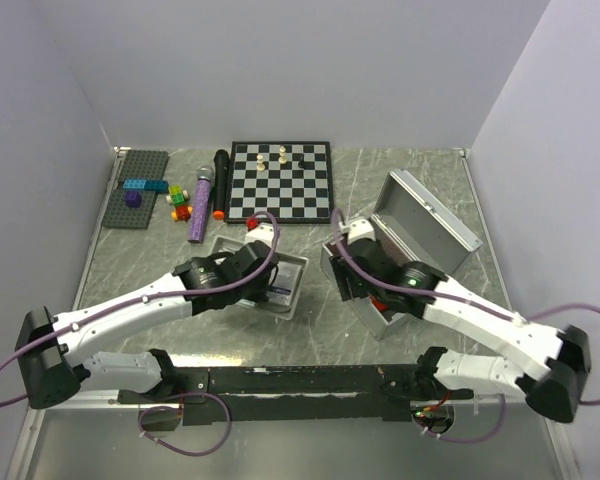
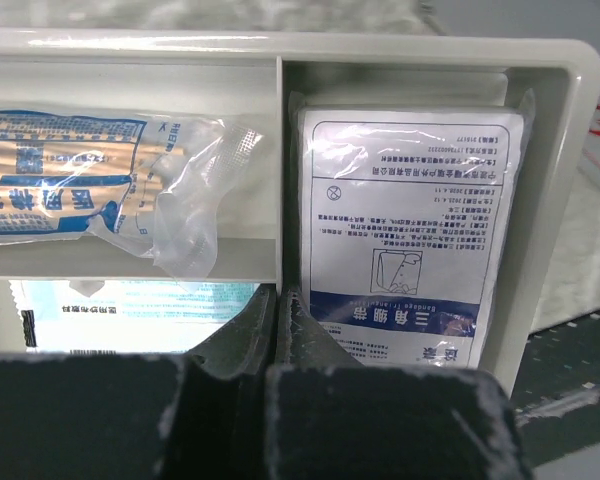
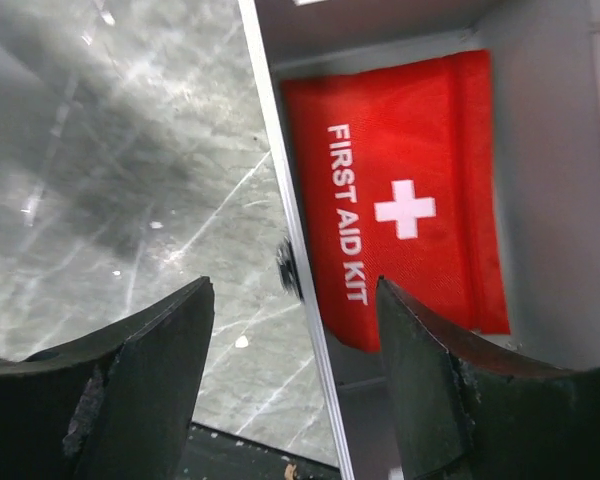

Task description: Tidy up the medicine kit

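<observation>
The medicine kit (image 1: 435, 220) (image 3: 555, 170) stands open at the right, its silver lid tipped back. A red "FIRST AID KIT" pouch (image 3: 450, 130) lies flat inside it. My right gripper (image 1: 345, 280) (image 3: 292, 290) is open and straddles the kit's left wall, one finger over the table and the other above the pouch. My left gripper (image 1: 268, 282) (image 2: 275, 300) is shut, its tips closed on the divider of the grey tray (image 1: 302, 275) (image 2: 280, 42). They pinch the divider and hold the tray up. The tray holds a clear bag of wooden sticks (image 2: 110, 180) and a white bandage packet (image 2: 410, 210).
A chessboard (image 1: 280, 180) with several pieces lies at the back. To its left are a black microphone (image 1: 220, 185), a purple cylinder (image 1: 200, 205), small coloured bricks (image 1: 180, 200) and a dark baseplate (image 1: 137, 188). White walls close three sides.
</observation>
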`<action>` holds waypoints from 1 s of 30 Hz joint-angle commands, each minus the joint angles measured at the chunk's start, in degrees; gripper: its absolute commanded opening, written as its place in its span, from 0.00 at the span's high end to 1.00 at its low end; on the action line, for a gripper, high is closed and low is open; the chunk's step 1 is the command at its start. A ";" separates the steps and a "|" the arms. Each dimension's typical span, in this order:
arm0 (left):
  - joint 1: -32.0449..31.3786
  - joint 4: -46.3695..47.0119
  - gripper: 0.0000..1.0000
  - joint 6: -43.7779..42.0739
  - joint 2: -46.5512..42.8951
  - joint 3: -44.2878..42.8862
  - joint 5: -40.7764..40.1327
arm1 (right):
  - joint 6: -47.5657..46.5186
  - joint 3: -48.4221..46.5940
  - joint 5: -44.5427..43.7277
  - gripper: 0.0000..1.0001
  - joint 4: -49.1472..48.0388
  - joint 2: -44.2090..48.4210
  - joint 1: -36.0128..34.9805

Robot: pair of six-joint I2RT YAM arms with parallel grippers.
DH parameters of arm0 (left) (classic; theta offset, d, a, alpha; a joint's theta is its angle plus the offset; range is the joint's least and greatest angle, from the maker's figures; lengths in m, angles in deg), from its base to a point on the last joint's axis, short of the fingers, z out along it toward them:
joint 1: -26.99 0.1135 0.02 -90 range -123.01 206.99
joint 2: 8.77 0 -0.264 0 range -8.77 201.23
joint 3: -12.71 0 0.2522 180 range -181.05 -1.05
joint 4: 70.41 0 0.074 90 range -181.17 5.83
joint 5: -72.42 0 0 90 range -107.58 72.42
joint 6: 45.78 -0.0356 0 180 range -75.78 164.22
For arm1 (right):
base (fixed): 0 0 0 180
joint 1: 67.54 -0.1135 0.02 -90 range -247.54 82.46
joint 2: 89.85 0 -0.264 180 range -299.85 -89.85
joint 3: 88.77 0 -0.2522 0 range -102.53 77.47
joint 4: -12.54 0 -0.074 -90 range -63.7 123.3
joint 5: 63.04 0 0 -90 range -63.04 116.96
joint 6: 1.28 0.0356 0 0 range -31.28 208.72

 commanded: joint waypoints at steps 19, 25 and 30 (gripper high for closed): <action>10.65 -8.28 0.99 -1.49 -8.39 -0.97 -3.73 | -12.64 0.46 13.99 0.55 -18.03 -13.57 -2.24; 11.61 -7.84 0.99 -2.10 -8.04 -0.97 -3.02 | -17.04 -1.29 18.83 0.61 -19.88 -16.20 -6.98; 11.96 -7.75 0.99 -2.28 -7.87 -1.05 -2.84 | -19.24 -2.17 20.33 0.64 -20.23 -19.45 -12.16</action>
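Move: The box's latch wall lies right under the open right hand, its middle about 10 cm below. The first aid kit inside is some 5 cm to the right and 2 cm ahead, 14 cm down; the lid is about 16 cm right and 13 cm ahead. The left hand already holds the raised tray, whose middle is 2 cm ahead and 2 cm left of it; the latch wall is about 17 cm to its right, level with it. Right hand sinks 7 cm astride the latch wall and, narrowing, drags it left; left hand carries tray left. ##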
